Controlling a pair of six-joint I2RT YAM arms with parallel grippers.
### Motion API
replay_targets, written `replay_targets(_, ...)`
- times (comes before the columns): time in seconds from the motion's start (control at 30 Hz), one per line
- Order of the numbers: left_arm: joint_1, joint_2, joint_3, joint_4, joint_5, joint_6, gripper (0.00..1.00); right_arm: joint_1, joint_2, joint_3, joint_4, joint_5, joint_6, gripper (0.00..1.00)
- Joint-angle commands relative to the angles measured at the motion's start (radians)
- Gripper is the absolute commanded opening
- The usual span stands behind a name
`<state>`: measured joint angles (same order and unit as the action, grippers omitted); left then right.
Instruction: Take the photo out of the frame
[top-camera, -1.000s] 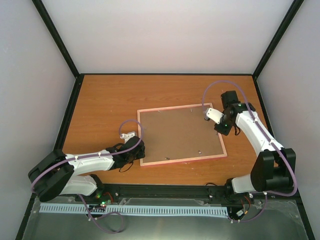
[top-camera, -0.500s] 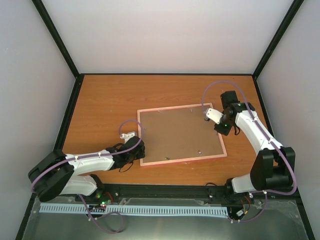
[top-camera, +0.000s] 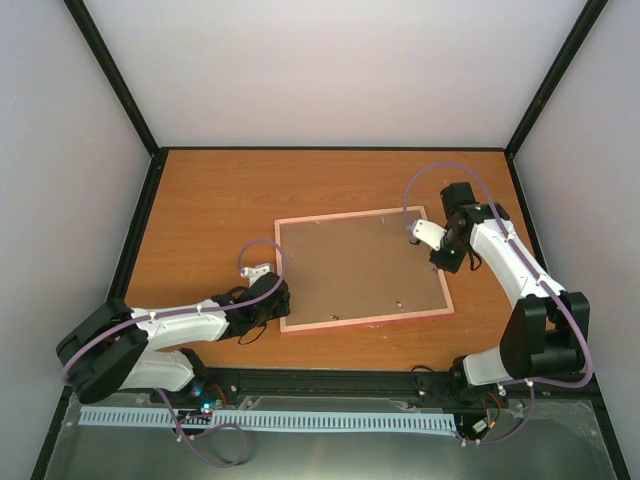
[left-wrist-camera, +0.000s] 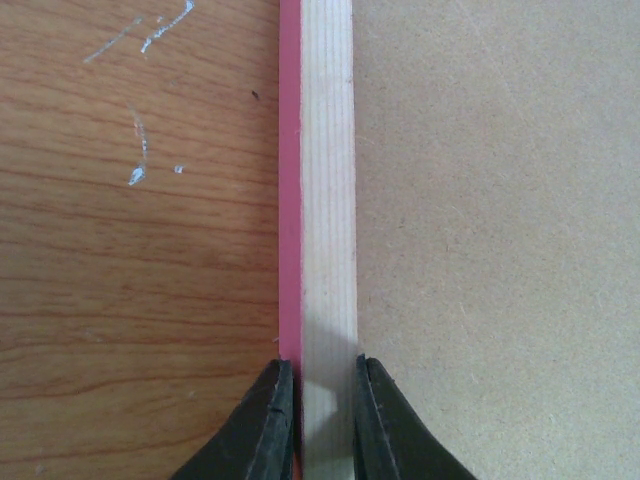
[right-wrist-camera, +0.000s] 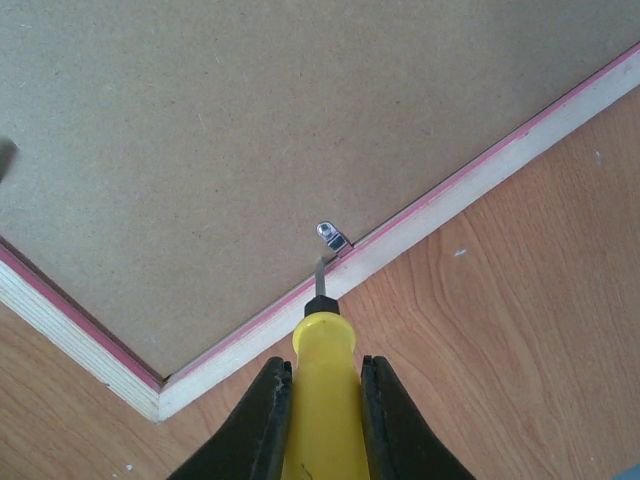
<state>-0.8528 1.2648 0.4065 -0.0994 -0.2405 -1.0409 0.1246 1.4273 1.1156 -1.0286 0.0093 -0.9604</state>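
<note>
The frame (top-camera: 350, 214) lies face down on the table, its thin pink border around a brown backing panel (top-camera: 355, 268). The photo is hidden under that panel. My left gripper (top-camera: 278, 300) is shut on the frame's left rail (left-wrist-camera: 327, 180) near the front corner, one finger on each side of it (left-wrist-camera: 325, 375). At the frame's right rail (right-wrist-camera: 480, 185), my right gripper (top-camera: 440, 250) is shut on a yellow-handled screwdriver (right-wrist-camera: 322, 345). The screwdriver's tip sits just below a small metal clip (right-wrist-camera: 333, 238) on the inner edge of the rail.
The wooden table (top-camera: 210, 210) is boxed in by pale walls and black corner posts (top-camera: 115, 85). White scuff marks (left-wrist-camera: 140, 150) show on the wood left of the frame. A second small clip (top-camera: 334, 318) sits on the frame's front rail.
The right wrist has shifted very slightly by the frame's right rail. The left arm and the frame have stayed where they were.
</note>
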Motion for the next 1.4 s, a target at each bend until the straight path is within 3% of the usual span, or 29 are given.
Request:
replay_targets(0.0,0.005,0.021,-0.023,-0.069,0.026,0.003,0.01,-0.008,0.01,-0.012,-0.028,0.033,-0.005,0.03)
replay_targets(0.47,0.006,0.024,-0.021,-0.069,0.025,0.003,0.01,-0.007,0.07,0.027,0.097,-0.034,0.022,0.03)
replay_targets(0.67,0.006,0.03,-0.017,-0.069,0.024,0.004,0.01,0.007,0.075,0.074,0.038,-0.124,0.035,0.03)
replay_targets(1.1,0.006,0.043,-0.008,-0.069,0.024,0.005,0.01,0.027,-0.053,0.141,-0.05,-0.127,0.06,0.03)
replay_targets(1.27,0.006,0.041,-0.011,-0.069,0.026,0.006,0.01,0.027,-0.074,0.146,0.014,-0.123,0.13,0.03)
replay_targets(1.37,0.006,0.037,-0.013,-0.069,0.026,0.006,0.01,0.027,-0.088,0.125,0.085,-0.234,0.253,0.03)
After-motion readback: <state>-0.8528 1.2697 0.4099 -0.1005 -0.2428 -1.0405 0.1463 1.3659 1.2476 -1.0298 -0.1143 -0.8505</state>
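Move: Your right hand, with the yellow screwdriver, is working on the metal clip at the frame's right bar, about 5 cm ahead of it, 4 cm to its left and 9 cm below. The near bar's right-hand clip lies roughly 7 cm back and 12 cm left of this hand; the frame's near right corner is some 9 cm back and 1 cm left. From the left hand, the right-bar clip is about 13 cm ahead and 30 cm to the right, at about its height. Keep the screwdriver gripped and sweep the right hand level and forward nearly 3 cm, taking the tip along the right bar from the clip's near side. Swing left about 2.5 cm while drawing back a little to turn the clip, then lift some 6 cm clear, easing forward and tilting the wrist. Hold the left gripper still, pinching the left bar. ##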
